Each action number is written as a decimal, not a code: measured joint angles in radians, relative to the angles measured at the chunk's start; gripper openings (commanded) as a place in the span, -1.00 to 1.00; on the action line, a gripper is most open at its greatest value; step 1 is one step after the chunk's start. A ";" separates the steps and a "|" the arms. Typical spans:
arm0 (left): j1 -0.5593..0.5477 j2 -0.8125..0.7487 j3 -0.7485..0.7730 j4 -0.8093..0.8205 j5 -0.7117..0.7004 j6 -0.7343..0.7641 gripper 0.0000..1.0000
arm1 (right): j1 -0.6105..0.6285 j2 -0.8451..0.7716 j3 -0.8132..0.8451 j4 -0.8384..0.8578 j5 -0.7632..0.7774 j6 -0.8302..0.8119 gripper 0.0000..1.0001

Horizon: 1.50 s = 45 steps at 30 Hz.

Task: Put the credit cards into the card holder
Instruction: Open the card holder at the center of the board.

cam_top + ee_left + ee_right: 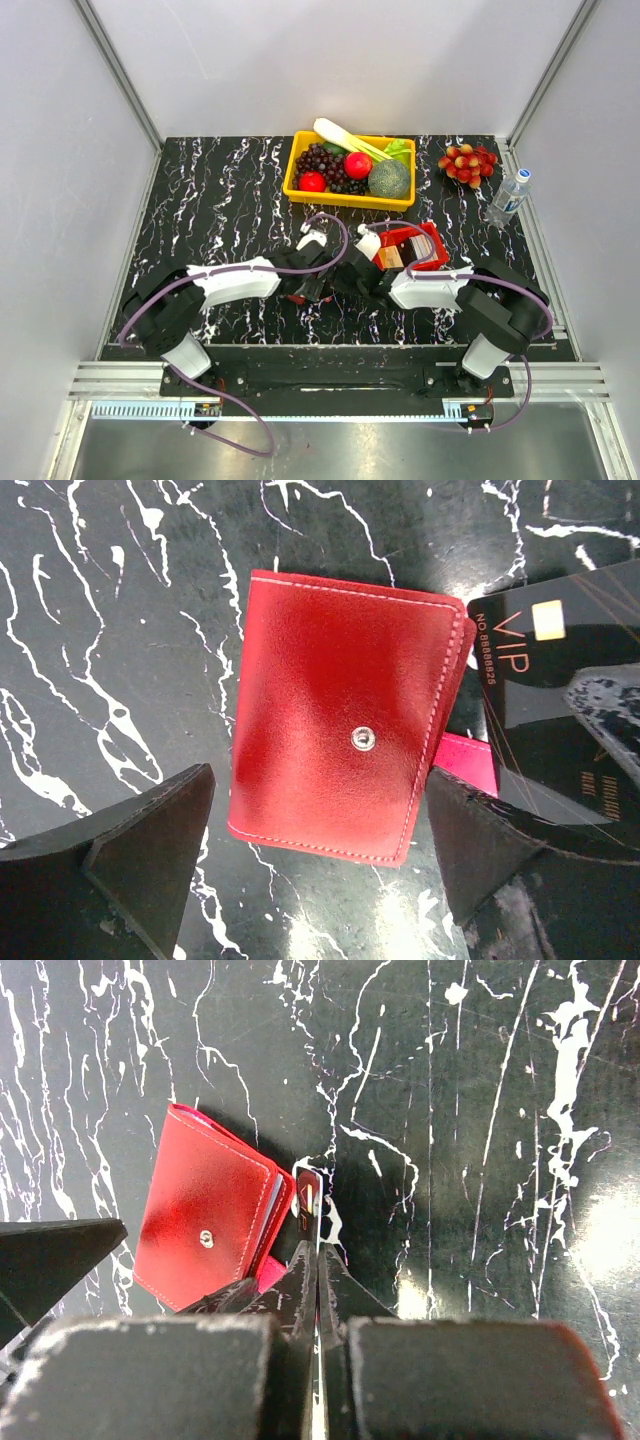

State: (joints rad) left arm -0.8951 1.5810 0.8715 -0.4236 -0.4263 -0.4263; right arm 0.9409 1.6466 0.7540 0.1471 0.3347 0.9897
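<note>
The card holder (pixel 340 740) lies closed on the black marble table, red with a metal snap; a pink flap (pixel 466 762) sticks out at its right edge. My left gripper (pixel 320 875) hangs over it, open, one finger on each side of the holder's near end, neither touching it. My right gripper (pixel 318 1260) is shut on a black credit card (pixel 310 1205) marked VIP, held on edge. The card's (pixel 540 670) tip stands right beside the holder's (pixel 205 1225) open edge. From above, both grippers meet at the table's middle (pixel 325 280). A tan card (pixel 392 257) lies in the red tray.
A bright red open tray (pixel 437 243) sits just right of the grippers. At the back stand a yellow bin (pixel 340 198) of fruit and vegetables, a cluster of red fruit (pixel 467 163) and a water bottle (pixel 508 197) at the right edge.
</note>
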 measured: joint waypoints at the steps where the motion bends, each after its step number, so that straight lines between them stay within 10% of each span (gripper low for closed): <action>1: 0.002 0.011 0.002 -0.002 -0.004 -0.001 0.80 | -0.002 0.000 -0.003 0.004 -0.004 0.003 -1.00; 45: 0.087 0.010 0.141 -0.061 -0.215 -0.010 -0.29 | -0.019 0.008 -0.004 0.036 -0.032 -0.011 -1.00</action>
State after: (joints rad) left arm -0.8085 1.5909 1.0126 -0.4850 -0.6411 -0.4358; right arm 0.9215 1.6543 0.7502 0.1833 0.3023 0.9791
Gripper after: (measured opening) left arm 0.391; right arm 0.010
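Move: The closed card holder lies between my open left fingers, its middle about 2 cm ahead of the hand point, level sideways and 1 cm lower; its free edge is at my right fingertip. The VIP card in my right gripper is 2 cm ahead and 6 cm to the right of my left hand. The red box sits some 9 cm ahead and 22 cm right. From my right hand the card holder is about 6 cm to the left and 2 cm lower. I bring the right-hand fingertip of my left hand in under the free edge of the card holder's cover, narrowing the fingers from wide open to under half. Then I sweep the hand about 6 cm forward and 5 cm up, drifting nearly 3 cm left, tipping the fingers up some 10 degrees and swinging the cover over to the left. My right hand stays put beside it, still gripping the card. ##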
